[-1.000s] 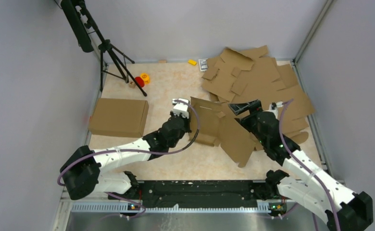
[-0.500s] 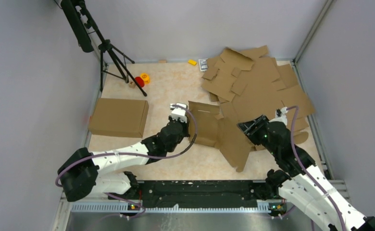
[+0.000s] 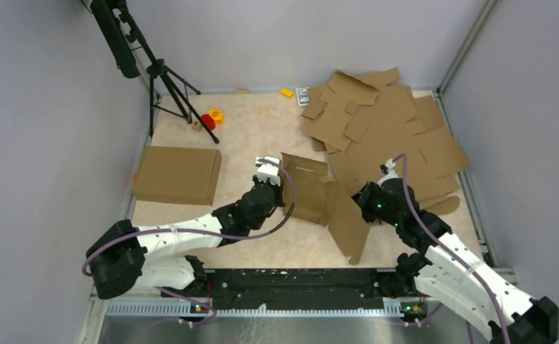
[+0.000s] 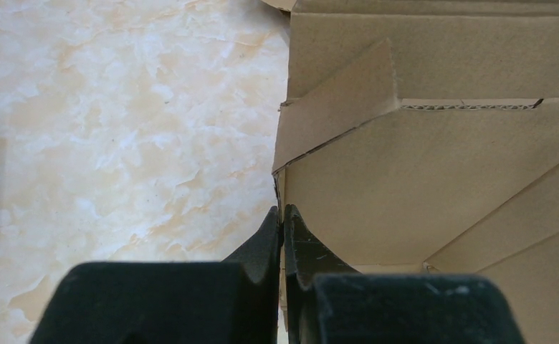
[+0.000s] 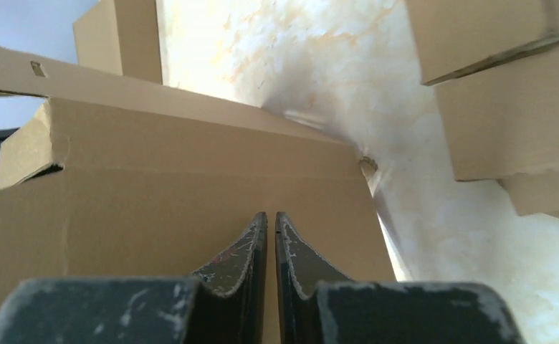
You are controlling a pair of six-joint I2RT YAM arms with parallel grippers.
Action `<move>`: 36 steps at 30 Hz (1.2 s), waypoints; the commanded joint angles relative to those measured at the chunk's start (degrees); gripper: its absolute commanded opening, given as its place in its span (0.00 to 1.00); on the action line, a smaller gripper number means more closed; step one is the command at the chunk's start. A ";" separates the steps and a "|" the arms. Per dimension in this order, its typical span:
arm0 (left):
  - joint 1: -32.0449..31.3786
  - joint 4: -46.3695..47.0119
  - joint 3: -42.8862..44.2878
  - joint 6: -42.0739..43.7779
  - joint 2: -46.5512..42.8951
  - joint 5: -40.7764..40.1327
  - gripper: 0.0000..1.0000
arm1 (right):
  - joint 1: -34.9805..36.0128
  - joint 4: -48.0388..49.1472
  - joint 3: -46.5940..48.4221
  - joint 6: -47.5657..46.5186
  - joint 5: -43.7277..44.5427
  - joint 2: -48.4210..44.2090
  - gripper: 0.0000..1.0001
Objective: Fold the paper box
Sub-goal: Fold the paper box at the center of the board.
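Note:
The paper box (image 3: 309, 190), brown corrugated cardboard, stands half folded in the middle of the table. Its left wall is raised, and a large flap (image 3: 348, 218) slants down toward the front. My left gripper (image 3: 285, 195) is shut on that wall's near edge. The left wrist view shows the cardboard edge (image 4: 279, 188) running in between the closed fingers of the left gripper (image 4: 282, 213). My right gripper (image 3: 360, 203) sits at the right side of the flap. In the right wrist view the right gripper (image 5: 271, 215) has its fingers together with only a slit, nothing visibly between them, over a box panel (image 5: 190, 172).
A heap of flat cardboard blanks (image 3: 388, 129) fills the back right, close behind the right arm. A finished closed box (image 3: 178, 174) lies at the left. A black tripod (image 3: 165, 79) stands at the back left with red (image 3: 208, 121) and yellow (image 3: 216, 113) toys beside it.
My right gripper has gone from wide open to shut and moved left and nearer, to the flap's side. The flap has swung toward the front. The left gripper keeps its hold.

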 commanded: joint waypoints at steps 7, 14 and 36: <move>-1.69 -1.11 2.47 -1.62 -0.08 -1.77 0.00 | 4.95 15.67 4.55 -1.92 -2.35 11.68 0.08; -1.74 -3.85 3.29 -2.64 -0.27 -3.72 0.01 | 4.95 7.33 9.42 -7.29 4.40 12.25 0.22; -1.76 -5.82 2.93 -2.55 -1.52 -5.39 0.01 | 4.47 -3.18 5.69 -20.39 -20.99 -12.81 0.82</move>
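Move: The box's right panel leans outward right at my nearly shut right fingertips; its middle is about 6 cm back, 2 cm left and some 4 cm lower. From that hand the box floor lies roughly 13 cm left, 2 cm ahead and 9 cm down, and the cardboard pile some 12 cm ahead and 12 cm right, down on the table. From my left hand, which pinches the left wall, that panel is around 18 cm right and 10 cm back. With nearly closed right fingertips I push the right panel about 4 cm left, inward towards the box, easing slightly forward. Then I open wide, back off right and lift some 7 cm, and draw back nearly 10 cm towards the panel's near end, wrist turning counter-clockwise and fingers tipping up. My left hand keeps its pinch on the left wall almost in place. ##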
